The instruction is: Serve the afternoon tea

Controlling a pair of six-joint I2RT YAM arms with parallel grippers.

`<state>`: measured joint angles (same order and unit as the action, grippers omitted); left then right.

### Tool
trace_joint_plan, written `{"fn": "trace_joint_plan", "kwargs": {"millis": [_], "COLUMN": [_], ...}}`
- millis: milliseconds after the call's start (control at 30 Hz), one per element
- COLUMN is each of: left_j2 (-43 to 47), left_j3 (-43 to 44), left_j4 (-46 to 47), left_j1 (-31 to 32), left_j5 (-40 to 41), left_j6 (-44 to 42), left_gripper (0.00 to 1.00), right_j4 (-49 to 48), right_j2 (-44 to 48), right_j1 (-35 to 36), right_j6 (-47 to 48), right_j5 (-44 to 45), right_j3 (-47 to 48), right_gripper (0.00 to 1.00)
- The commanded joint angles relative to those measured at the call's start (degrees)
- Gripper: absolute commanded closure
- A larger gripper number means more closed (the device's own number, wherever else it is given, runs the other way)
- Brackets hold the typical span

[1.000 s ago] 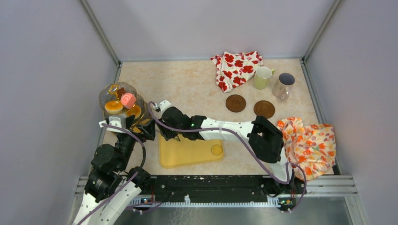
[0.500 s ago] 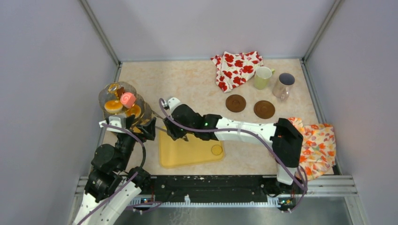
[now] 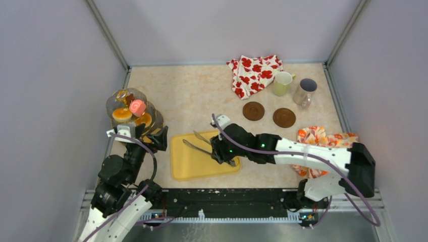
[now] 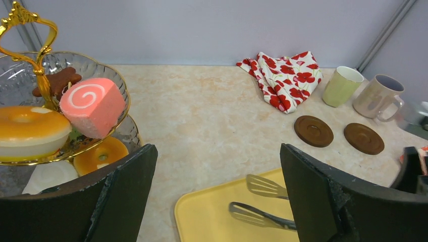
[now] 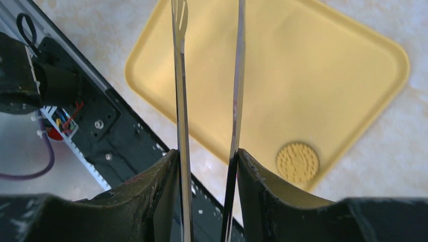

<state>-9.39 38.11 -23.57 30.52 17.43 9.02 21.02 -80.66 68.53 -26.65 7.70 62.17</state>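
Note:
A tiered glass stand (image 3: 128, 112) at the left holds the sweets: a pink swirl roll (image 4: 92, 106), an orange tart (image 4: 30, 132) and others below. My left gripper (image 4: 217, 166) hovers just in front of the stand, open and holding nothing. My right gripper (image 5: 207, 156) is shut on the metal tongs (image 5: 179, 75), whose open tips hang over the yellow tray (image 3: 192, 164). One round biscuit (image 5: 298, 162) lies in the tray's near right corner. A pale-yellow mug (image 3: 282, 83) and a greyish mug (image 3: 305, 91) stand at the back right.
Two brown coasters (image 3: 253, 111) (image 3: 284, 117) lie in front of the mugs. A red-flowered cloth (image 3: 254, 74) is bunched beside the yellow mug. An orange-flowered cloth (image 3: 330, 151) lies at the right, partly under my right arm. Side walls close in the table.
My right arm has drawn back to the right with the tongs, from beside the stand to over the tray's right half. The left arm has stayed still.

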Motion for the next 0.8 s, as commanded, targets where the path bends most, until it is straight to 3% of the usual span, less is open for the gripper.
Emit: {"fn": "trace_joint_plan", "kwargs": {"millis": [0,367,767], "left_j2": [-0.52,-0.59,-0.49], "left_j3": [-0.13,-0.10,-0.04], "left_j4": [1.97,2.04,1.94], "left_j1": [0.08,0.09,0.14], "left_j5": [-0.54,-1.05,-1.04], "left_j6": [-0.23,-0.14,-0.14], "left_gripper": [0.01,0.01,0.01], "right_j4": [7.24,22.13,32.69], "right_j2": [10.64,27.46,30.26], "right_j1": [0.30,0.29,0.29], "right_j6": [-6.35,-16.09,-18.85], "right_j5": [2.59,1.49,1.42], "right_j3": [-5.58,-11.98,-12.76], "right_gripper": [0.56,0.57,0.57]}}
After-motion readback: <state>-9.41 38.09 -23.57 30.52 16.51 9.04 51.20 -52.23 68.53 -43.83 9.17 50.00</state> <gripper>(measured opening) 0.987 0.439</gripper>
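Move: The last cookie, in the near right part of the yellow tray, lies roughly 8 cm to the right of the right hand, about level with it fore and aft and some 15 cm below. The tray's middle is around 5 cm left and 3 cm ahead of that hand; the nearer brown coaster sits about 23 cm ahead and 16 cm right. From the left hand the cookie is roughly 28 cm right, 3 cm back and 30 cm down. Sweeping to its right by about 15 cm and drawing back some 6 cm, the right arm carries the empty tongs over the tray until their tips hang close above the cookie, slowing as it arrives and starting to sink. The wrist turns clockwise and tips down about 15 degrees, steepening the tongs, while the fingers keep their hold on the handles. ##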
